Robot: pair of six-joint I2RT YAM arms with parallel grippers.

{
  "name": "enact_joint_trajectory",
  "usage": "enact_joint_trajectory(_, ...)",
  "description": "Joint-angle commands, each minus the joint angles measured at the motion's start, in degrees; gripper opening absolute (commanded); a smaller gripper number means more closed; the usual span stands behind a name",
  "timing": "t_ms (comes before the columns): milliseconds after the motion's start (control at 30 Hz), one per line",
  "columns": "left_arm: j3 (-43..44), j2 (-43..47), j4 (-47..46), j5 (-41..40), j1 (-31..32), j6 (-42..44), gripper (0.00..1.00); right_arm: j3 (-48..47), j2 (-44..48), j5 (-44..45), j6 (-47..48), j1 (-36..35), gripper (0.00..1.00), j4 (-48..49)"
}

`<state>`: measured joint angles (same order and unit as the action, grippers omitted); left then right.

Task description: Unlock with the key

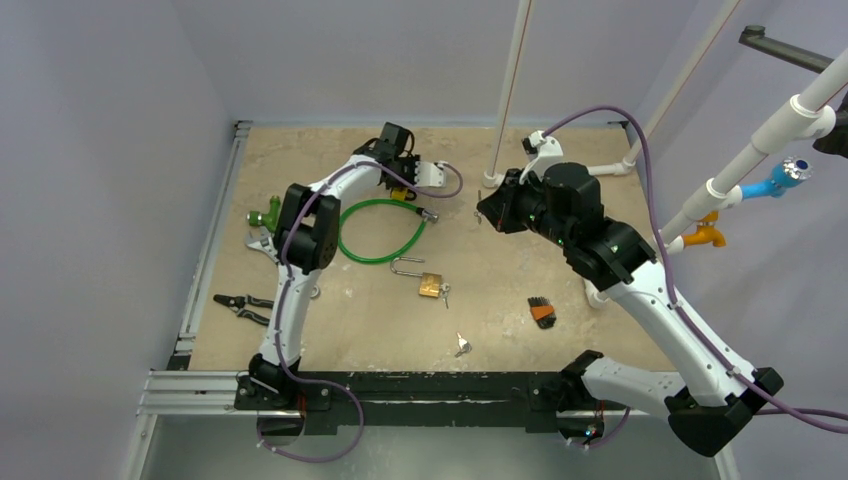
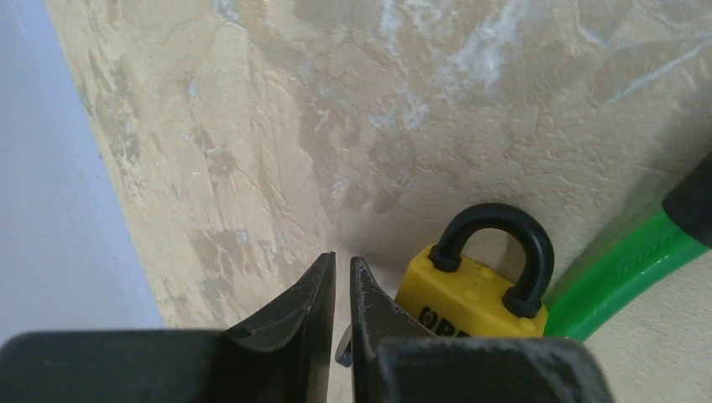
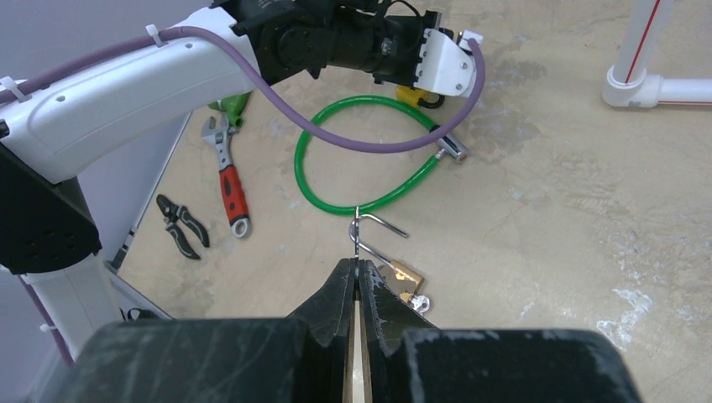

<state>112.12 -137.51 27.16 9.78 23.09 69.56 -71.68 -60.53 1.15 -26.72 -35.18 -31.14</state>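
A brass padlock (image 1: 431, 286) lies mid-table with its steel shackle (image 3: 379, 222) swung open and a key (image 3: 417, 302) at its base. My right gripper (image 3: 358, 262) hovers above it, shut on a thin key (image 3: 357, 237) that sticks out edge-on from its tips; in the top view this gripper (image 1: 483, 215) is right of the green cable. My left gripper (image 2: 342, 259) is at the back of the table, its jaws a narrow slit apart with nothing between the tips. A yellow padlock (image 2: 470, 298) with a black shackle stands just in front of it.
A green cable loop (image 1: 350, 245) lies between the two padlocks. At the left are a red-handled wrench (image 3: 231, 189), pliers (image 1: 240, 305) and a green fitting (image 1: 265, 215). A loose key (image 1: 461, 345) and an orange hex-key set (image 1: 541, 312) lie near the front. White pipes (image 1: 510, 90) rise at the back right.
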Motion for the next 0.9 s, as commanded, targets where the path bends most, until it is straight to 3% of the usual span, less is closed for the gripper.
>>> enact_joint_trajectory(0,5.8,3.2,1.7,-1.0,-1.8,-6.5,0.16,0.5,1.7,-0.9,0.3,0.3,0.00,3.1)
enact_joint_trajectory(200,9.3,7.5,12.8,9.1,-4.0,-7.0,0.32,1.1,1.4,-1.1,0.4,0.2,0.00,4.0)
enact_joint_trajectory(300,10.1,9.2,23.3,20.4,-4.8,-2.6,0.39,1.2,1.4,-1.0,0.4,0.2,0.00,4.1)
enact_joint_trajectory(367,10.7,9.0,29.7,23.7,-4.8,2.1,0.41,1.3,1.4,-1.0,0.5,0.2,0.00,3.9)
enact_joint_trajectory(467,7.7,10.1,29.7,25.8,-4.8,0.3,0.43,1.0,1.5,-1.0,0.7,0.2,0.00,3.8)
enact_joint_trajectory(567,5.6,10.2,22.9,22.6,-4.0,-10.9,0.44,1.1,1.6,-1.0,1.0,0.3,0.00,4.0)
enact_joint_trajectory(700,3.0,9.1,15.9,9.2,-1.1,-20.3,0.62,1.4,1.8,-1.0,1.3,0.3,0.00,4.6)
enact_joint_trajectory(800,2.8,6.9,14.3,-4.0,2.6,-23.0,0.61,1.7,2.1,-1.0,1.4,0.3,0.00,4.8)
enact_joint_trajectory(867,4.7,5.6,15.1,-5.3,2.8,-27.1,0.60,1.8,2.2,-1.0,1.5,0.3,0.00,4.9)
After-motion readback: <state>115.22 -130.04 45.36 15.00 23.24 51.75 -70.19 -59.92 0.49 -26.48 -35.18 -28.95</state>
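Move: The left fingertips are low behind the far side of the yellow padlock, whose middle lies about 4 cm back from them, level sideways and 1 cm lower. The green hose's chrome connector is roughly 10 cm back and 6 cm right of that hand, and the hose loop's centre about 14 cm back and 4 cm left. From the right hand, the yellow padlock is some 25 cm ahead, 16 cm left and 30 cm below. Up and off the far side of the yellow padlock, the left hand rises about 8 cm with a small swing left, then draws back some 6 cm over the padlock and sinks about 3 cm. Its fingers spread from nearly shut to a little past half open, the wrist tipping them downward by some 15 degrees. The right hand stays put, still pinching the key. ##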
